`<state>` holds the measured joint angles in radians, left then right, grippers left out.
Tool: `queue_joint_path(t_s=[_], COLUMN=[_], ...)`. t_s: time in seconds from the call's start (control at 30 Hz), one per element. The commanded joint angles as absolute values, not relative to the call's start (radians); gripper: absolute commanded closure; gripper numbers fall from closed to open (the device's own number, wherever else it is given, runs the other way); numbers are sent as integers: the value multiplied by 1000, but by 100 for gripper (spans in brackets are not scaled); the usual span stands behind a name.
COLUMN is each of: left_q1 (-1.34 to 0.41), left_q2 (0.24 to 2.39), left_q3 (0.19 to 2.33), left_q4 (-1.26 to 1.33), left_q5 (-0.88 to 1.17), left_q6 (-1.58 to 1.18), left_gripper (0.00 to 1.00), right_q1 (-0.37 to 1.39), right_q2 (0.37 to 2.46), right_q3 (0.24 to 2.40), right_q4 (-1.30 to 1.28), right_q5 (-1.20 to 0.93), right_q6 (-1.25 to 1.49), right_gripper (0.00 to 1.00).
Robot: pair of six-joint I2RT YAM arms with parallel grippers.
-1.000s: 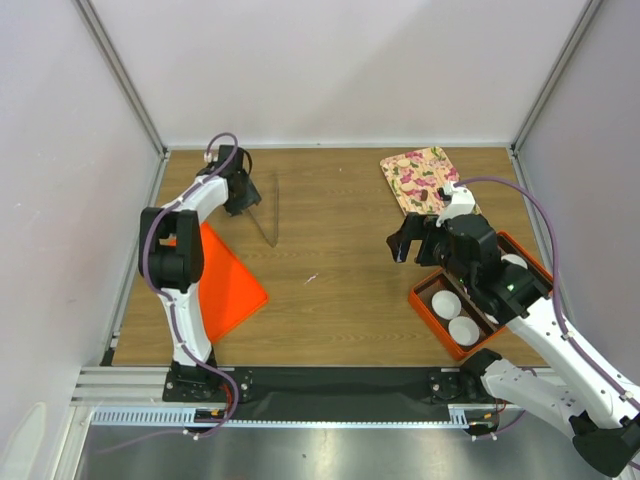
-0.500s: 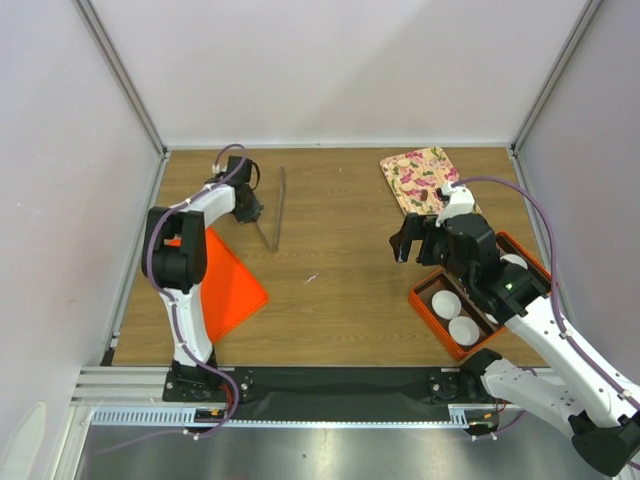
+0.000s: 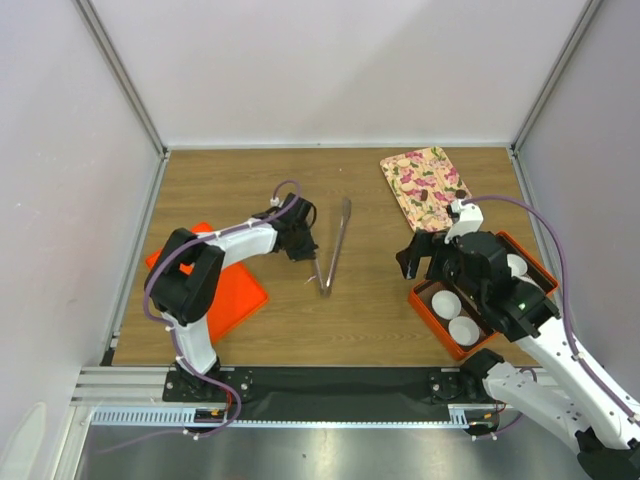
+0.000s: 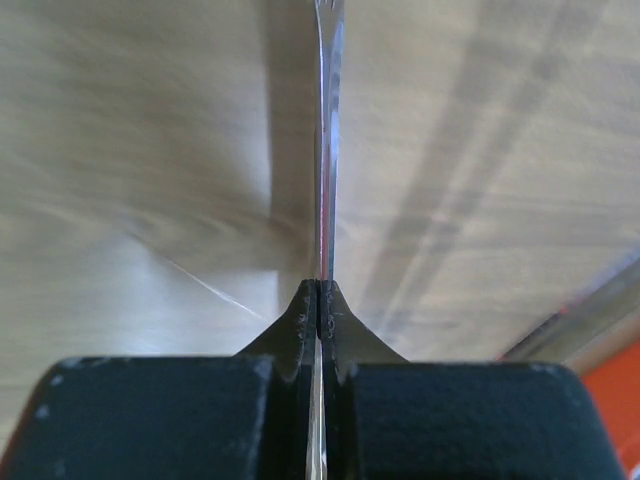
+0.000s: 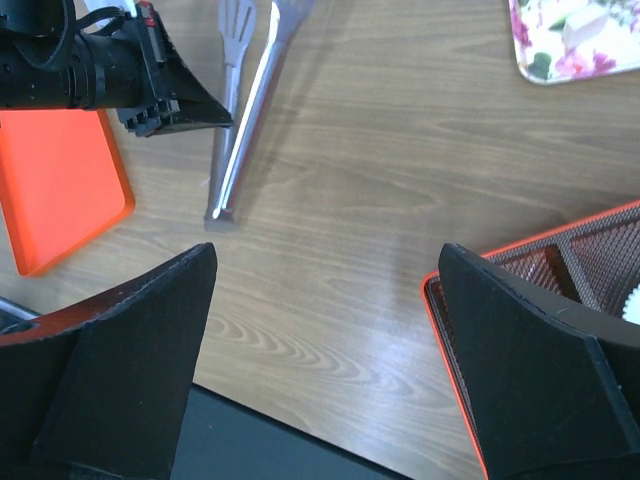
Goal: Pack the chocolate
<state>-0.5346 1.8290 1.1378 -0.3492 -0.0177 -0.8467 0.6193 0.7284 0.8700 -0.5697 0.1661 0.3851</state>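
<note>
My left gripper [image 3: 308,248] is shut on a pair of metal tongs [image 3: 335,243] near the middle of the table. The left wrist view shows the jaws pressed together on the thin metal, with the tongs [image 4: 327,150] running edge-on away from the left gripper [image 4: 318,300]. From the right wrist view, the left gripper [image 5: 215,118] pinches the tongs [image 5: 252,110] from the side. My right gripper [image 3: 417,256] hangs open and empty by the orange box [image 3: 432,318]; between its jaws is bare wood [image 5: 325,275]. I cannot make out the chocolate; dark spots on the floral tray [image 3: 424,180] blend with its pattern.
The orange mesh box [image 5: 600,250] at the right holds white paper cups [image 3: 446,305]. A flat orange lid [image 3: 235,290] lies at the left under the left arm. The floral tray [image 5: 575,45] sits at the back right. Walls close in three sides.
The left gripper closed on the tongs and swung them from the back left corner to the table's middle. The right arm shifted slightly toward the near edge, still open.
</note>
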Motion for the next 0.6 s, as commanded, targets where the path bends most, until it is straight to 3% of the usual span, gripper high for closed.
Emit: queue_joint_path(t_s=[0.0, 0.1, 0.13, 0.33, 0.5, 0.53, 0.57], left_q1=[-581, -624, -632, -644, -638, -635, -620], left_q2=[1787, 1796, 1798, 1772, 1668, 1640, 1591], left_q3=[1135, 1170, 1180, 1197, 1207, 1210, 1215], left_q4=[-304, -334, -345, -373, -399, -405, -406], left_q5=[15, 3, 2, 15, 2, -27, -32], left_q6=[-965, -973, -971, -956, -922, -899, -885], left_gripper=[100, 94, 84, 50, 34, 24, 20], right_q1=[617, 617, 617, 618, 626, 632, 650], right_q2=[706, 716, 721, 782, 873, 921, 948], right_q3=[853, 851, 850, 836, 851, 859, 876], right_q4=[-589, -621, -624, -618, -607, -609, -609], right_q5=[149, 164, 166, 167, 245, 265, 311], right_q6=[396, 408, 414, 474, 567, 613, 630], right_gripper=[0, 0, 0, 0, 2, 2, 2])
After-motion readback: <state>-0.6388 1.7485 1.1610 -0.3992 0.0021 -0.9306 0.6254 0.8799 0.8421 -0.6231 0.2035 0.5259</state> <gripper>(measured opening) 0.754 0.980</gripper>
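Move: The left hand already pinches the left leg of the metal tongs just above the table, the tongs' middle some 3 cm right of and 2 cm ahead of its fingers. The orange board is about 26 cm left of this hand and 7 cm back. From the open, empty right hand, the tongs' middle lies roughly 12 cm ahead, 17 cm left and 22 cm below; the chocolate box sits level with it, about 20 cm right and 21 cm below. Still gripping the tongs' leg, the left hand drags them a last few centimetres right and slightly back, slowing, then opens its fingers to about three quarters, lets go and rises some 4 cm straight off them. Meanwhile the right hand, fingers wide open, sinks about 6 cm towards table and tongs, its fingers tipping down roughly 15 degrees. ##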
